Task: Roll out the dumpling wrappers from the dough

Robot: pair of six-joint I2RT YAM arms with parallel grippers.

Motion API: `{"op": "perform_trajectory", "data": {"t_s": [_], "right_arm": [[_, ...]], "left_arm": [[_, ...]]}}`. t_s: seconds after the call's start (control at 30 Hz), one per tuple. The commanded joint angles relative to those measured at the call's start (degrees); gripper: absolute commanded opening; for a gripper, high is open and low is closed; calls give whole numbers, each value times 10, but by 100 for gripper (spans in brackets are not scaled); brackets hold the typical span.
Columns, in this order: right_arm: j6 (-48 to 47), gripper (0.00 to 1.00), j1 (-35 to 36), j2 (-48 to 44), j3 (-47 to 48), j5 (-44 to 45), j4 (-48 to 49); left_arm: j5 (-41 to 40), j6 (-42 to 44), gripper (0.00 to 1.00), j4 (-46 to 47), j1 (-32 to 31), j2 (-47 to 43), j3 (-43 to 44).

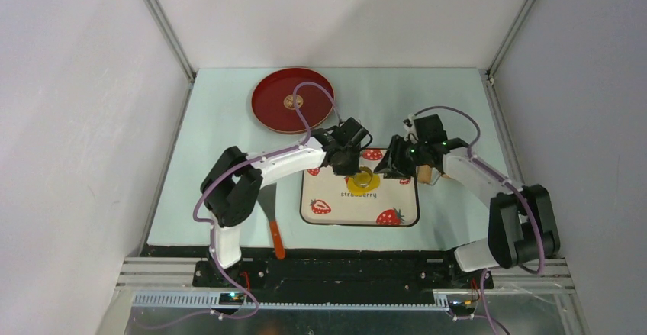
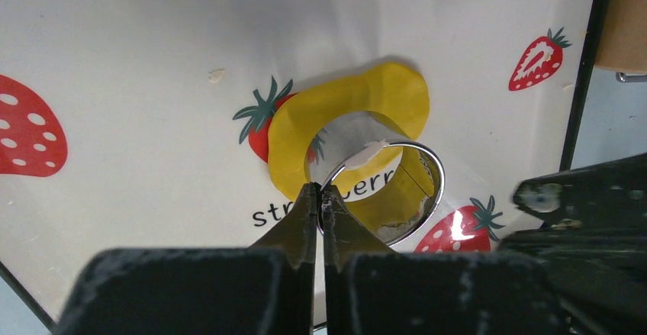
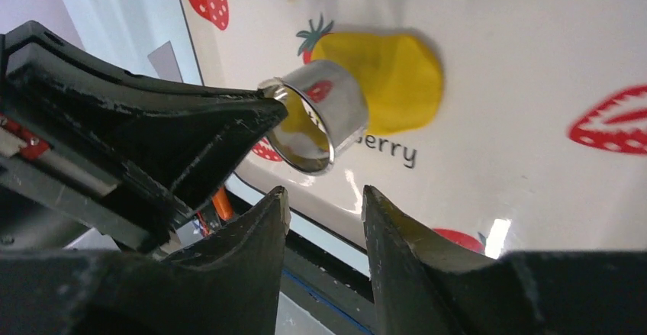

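Observation:
The yellow dough (image 2: pixel 366 91) lies flattened on the strawberry mat (image 1: pixel 343 211). My left gripper (image 2: pixel 320 190) is shut on the rim of a metal ring cutter (image 2: pixel 358 130), holding it tilted just above the dough (image 1: pixel 357 185). Yellow shows inside the ring; whether it is dough or a reflection I cannot tell. My right gripper (image 3: pixel 326 196) hovers close beside the ring (image 3: pixel 336 102), jaws apart with nothing between them, near the dough (image 3: pixel 397 79). The red plate (image 1: pixel 271 106) is empty, with a round gold emblem at its centre.
A wooden rolling pin (image 1: pixel 422 173) lies at the mat's right edge, under the right arm. An orange-handled scraper (image 1: pixel 276 239) lies left of the mat near the front edge. The red plate stands at the back left.

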Motion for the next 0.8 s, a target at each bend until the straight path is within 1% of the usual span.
{"op": "perform_trajectory", "data": {"t_s": [0.0,0.13,0.2,0.37,0.43,0.6,0.77], "right_arm": [[15,45,30,44,46,-20,32],[17,41,43,75,57,-13,34],[16,35,44,92,61,-10,30],[10,33,46,114,68,5,20],[7,29,46,121,70,4,21],[5,16,47,135,70,-2,27],[2,6,49,137,70,-8,37]], "left_arm": [[1,9,0,-1,4,-6,4],[3,9,0,-1,6,-8,1],[4,9,0,-1,6,-10,1],[6,9,0,-1,6,-11,3],[6,9,0,-1,6,-11,3],[9,9,0,-1,6,-10,0],[9,10,0,-1,7,-8,-1]]}}
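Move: The ring cutter, held upright by my left hand at its left rim, has its middle about 6 cm left of my right hand, level fore-and-aft and some 6 cm lower; from my left hand it is about 3 cm right, 1 cm back and 3 cm down. The yellow dough's middle is about 6 cm left of my right hand, 2 cm back and 10 cm below. The roller's head is some 13 cm to the right and 8 cm down. My right hand carries on left about 3 cm to the cutter's free right-hand rim, then sinks nearly 4 cm almost straight down, fingers narrowing from half open to almost shut, so that they straddle and pinch the rim opposite my other hand. My left hand stays put, keeping its grip on the left rim. ##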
